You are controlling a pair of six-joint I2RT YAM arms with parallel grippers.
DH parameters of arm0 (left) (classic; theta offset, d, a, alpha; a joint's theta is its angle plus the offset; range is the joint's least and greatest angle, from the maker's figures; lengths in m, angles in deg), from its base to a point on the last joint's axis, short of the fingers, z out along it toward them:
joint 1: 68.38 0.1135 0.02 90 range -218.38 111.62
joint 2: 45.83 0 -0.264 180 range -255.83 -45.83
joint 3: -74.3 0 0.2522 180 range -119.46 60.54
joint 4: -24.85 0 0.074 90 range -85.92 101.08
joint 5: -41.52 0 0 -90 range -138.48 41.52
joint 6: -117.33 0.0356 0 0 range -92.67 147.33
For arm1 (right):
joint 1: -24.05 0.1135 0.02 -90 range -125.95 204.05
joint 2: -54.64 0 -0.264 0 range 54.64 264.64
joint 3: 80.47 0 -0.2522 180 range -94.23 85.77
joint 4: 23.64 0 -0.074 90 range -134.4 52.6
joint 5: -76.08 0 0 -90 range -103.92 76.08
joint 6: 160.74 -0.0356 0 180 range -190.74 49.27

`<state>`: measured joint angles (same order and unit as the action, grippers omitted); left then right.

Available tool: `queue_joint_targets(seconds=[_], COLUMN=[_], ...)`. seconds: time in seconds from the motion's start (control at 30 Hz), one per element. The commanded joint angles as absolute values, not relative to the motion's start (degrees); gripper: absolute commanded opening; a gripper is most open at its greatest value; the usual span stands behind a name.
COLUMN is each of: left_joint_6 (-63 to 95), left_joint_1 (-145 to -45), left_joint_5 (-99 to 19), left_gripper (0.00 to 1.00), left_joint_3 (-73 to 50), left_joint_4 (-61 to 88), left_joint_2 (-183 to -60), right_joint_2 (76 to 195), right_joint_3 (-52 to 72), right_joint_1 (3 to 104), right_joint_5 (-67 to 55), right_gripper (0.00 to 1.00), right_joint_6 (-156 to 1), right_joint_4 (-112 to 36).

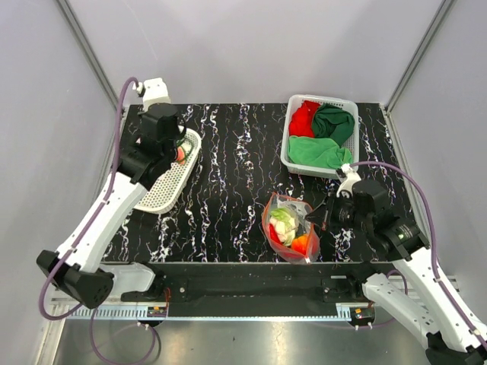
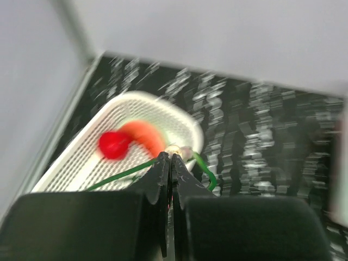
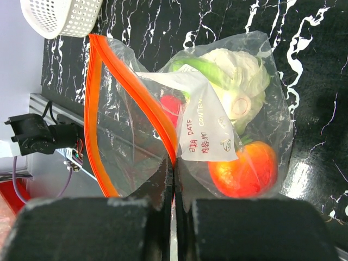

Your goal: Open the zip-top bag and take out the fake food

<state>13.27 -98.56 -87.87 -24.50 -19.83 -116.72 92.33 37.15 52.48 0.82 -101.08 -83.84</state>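
The zip-top bag (image 1: 289, 226) lies on the black marbled table near the front, its orange-red zip strip (image 3: 98, 114) spread apart in a loop. Inside show fake food: a pale cabbage (image 3: 236, 76), an orange-red round fruit (image 3: 244, 169), a red piece (image 3: 171, 106). My right gripper (image 3: 173, 163) is shut on the bag's edge at the strip. My left gripper (image 2: 170, 157) is shut above the white mesh basket (image 2: 76, 163), where a red round fruit (image 2: 113, 144) and an orange-red slice (image 2: 145, 136) lie. A thin green stem (image 2: 122, 174) runs by its tips; whether it is pinched is unclear.
A second white basket (image 1: 288, 148) with red and green cloths stands at the back right. The left basket (image 1: 163, 190) sits by the table's left edge. Grey walls close in both sides, and a metal rail (image 1: 243, 289) runs along the front.
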Motion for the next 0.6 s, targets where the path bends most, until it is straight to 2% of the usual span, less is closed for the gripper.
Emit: queue_joint_targets(seconds=[0.0,0.23,0.37,0.57], left_joint_6=[8.53,10.81,6.25,10.62], left_joint_1=[-91.08,-84.74,-81.83,-79.9], left_joint_5=[-94.35,-96.64,-94.62,-87.52], left_gripper=[0.0,0.0,0.0,0.0], left_joint_3=[-17.08,-10.04,-9.26,-0.47], left_joint_4=[-10.11,0.97,-0.79,10.9], left_joint_2=[-116.14,-123.15,-126.86,-128.71], right_joint_2=[94.45,97.45,97.35,97.88], right_joint_3=[34.79,34.97,34.88,34.44], right_joint_1=[52.53,52.53,52.53,52.53], right_joint_5=[2.43,3.48,2.78,1.11], right_gripper=[0.0,0.0,0.0,0.0], right_joint_6=[-100.0,-99.3,-99.12,-98.95], right_joint_4=[-83.02,-82.93,-83.28,-83.55])
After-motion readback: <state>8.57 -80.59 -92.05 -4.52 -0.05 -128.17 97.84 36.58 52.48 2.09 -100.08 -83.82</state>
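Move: The spring onion is already in the left hand, high up; the middle of the white basket lies about 6 cm ahead of this hand, 13 cm to its left and 32 cm below. In the basket, the tomato sits roughly 12 cm ahead and 15 cm left of the hand, the watermelon slice some 14 cm ahead and 9 cm left, both about 30 cm down. From the right hand, the basket's middle is about 25 cm ahead, 41 cm left and 16 cm below. Still pinching the spring onion between shut fingers, the left hand sweeps down about 15 cm and left about 11 cm, with some 6 cm forward, towards the tomato end of the white basket, turning roughly 25 degrees counter-clockwise and tipping slightly down. The right hand keeps its pinch on the zip-top bag's rim and sinks a little over 1 cm. ##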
